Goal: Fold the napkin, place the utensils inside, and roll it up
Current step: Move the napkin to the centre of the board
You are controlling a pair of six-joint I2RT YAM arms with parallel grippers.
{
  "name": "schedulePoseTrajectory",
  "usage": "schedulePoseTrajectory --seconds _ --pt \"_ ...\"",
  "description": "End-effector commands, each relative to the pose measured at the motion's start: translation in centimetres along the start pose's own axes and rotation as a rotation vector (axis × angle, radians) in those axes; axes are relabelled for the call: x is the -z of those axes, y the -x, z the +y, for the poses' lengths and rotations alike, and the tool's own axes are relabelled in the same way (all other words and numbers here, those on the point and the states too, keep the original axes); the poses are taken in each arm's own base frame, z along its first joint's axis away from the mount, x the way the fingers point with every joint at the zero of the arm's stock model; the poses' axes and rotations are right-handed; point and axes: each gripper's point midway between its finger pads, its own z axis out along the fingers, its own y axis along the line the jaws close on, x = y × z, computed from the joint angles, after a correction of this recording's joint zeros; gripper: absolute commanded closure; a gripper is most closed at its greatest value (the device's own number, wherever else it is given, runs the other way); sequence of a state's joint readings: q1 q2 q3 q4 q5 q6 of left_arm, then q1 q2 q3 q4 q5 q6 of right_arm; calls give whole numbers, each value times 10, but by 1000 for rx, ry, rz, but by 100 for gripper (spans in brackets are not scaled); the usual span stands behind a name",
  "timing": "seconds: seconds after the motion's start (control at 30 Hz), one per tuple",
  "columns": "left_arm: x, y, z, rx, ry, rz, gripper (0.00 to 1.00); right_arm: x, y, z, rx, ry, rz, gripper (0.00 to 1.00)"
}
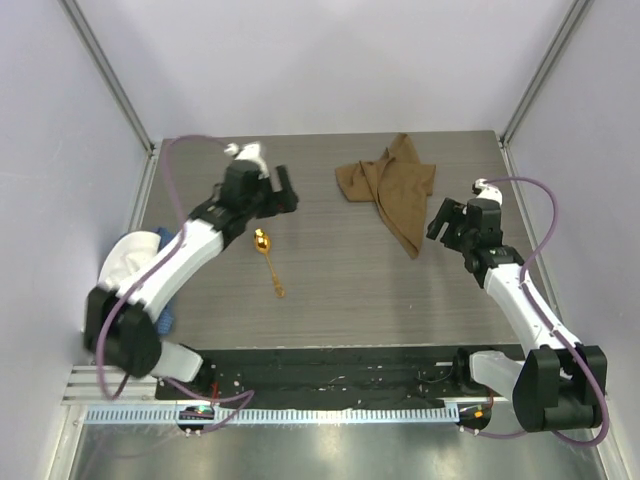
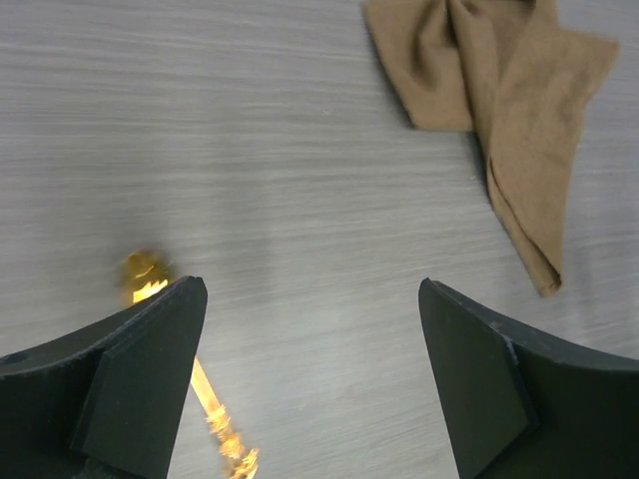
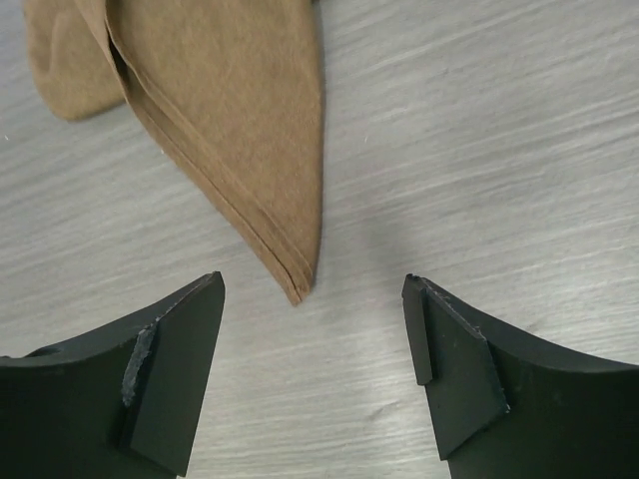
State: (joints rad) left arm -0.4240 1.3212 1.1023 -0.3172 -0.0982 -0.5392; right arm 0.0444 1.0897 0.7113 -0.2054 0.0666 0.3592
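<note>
The tan-brown napkin [image 1: 390, 188] lies crumpled at the back middle-right of the table, one pointed corner trailing toward the front. The gold spoon [image 1: 267, 258] lies left of centre, bowl toward the back. My left gripper [image 1: 283, 192] is open above the table just behind the spoon, holding nothing. In the left wrist view the spoon [image 2: 205, 391] shows beside the left finger and the napkin [image 2: 499, 110] lies ahead. My right gripper [image 1: 443, 222] is open right of the napkin's trailing corner. In the right wrist view that napkin corner [image 3: 255, 150] points between the open fingers.
A white cloth [image 1: 125, 262] and a blue cloth [image 1: 165, 240] lie under the left arm at the table's left edge. Walls stand close on the left, back and right. A black strip with the arm bases [image 1: 330, 375] runs along the front.
</note>
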Motion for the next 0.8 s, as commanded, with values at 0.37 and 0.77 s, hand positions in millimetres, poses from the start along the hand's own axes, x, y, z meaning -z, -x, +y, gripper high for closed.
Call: schedulePoseTrajectory --seconds 0.37,0.77 --pt "-207 -19 -190 -15 -335 38 27 -16 -38 2 -25 27 100 21" --pt "-270 -55 -198 16 -349 79 37 -20 -45 9 -32 72 125 21"
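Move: The napkin's middle lies some 20 cm ahead of the left hand, about 30 cm to its right and roughly 21 cm below it. The golden spoon's middle is about 6 cm back and 3 cm to the left of that hand, down on the board. From the right hand, the napkin's near tip is about 3 cm ahead, 4 cm left and 14 cm below; the napkin's middle lies some 23 cm ahead and 11 cm left. Sweeping right and forward while sinking, the left hand crosses fast from the spoon side to the napkin, roughly 25 cm rightward and 12 cm down, slowing above its left fold; it turns about 15 degrees clockwise and its fingers narrow partway. The right hand sinks about 5 cm towards the napkin's near tip, tipping slightly down, its fingers staying open. ##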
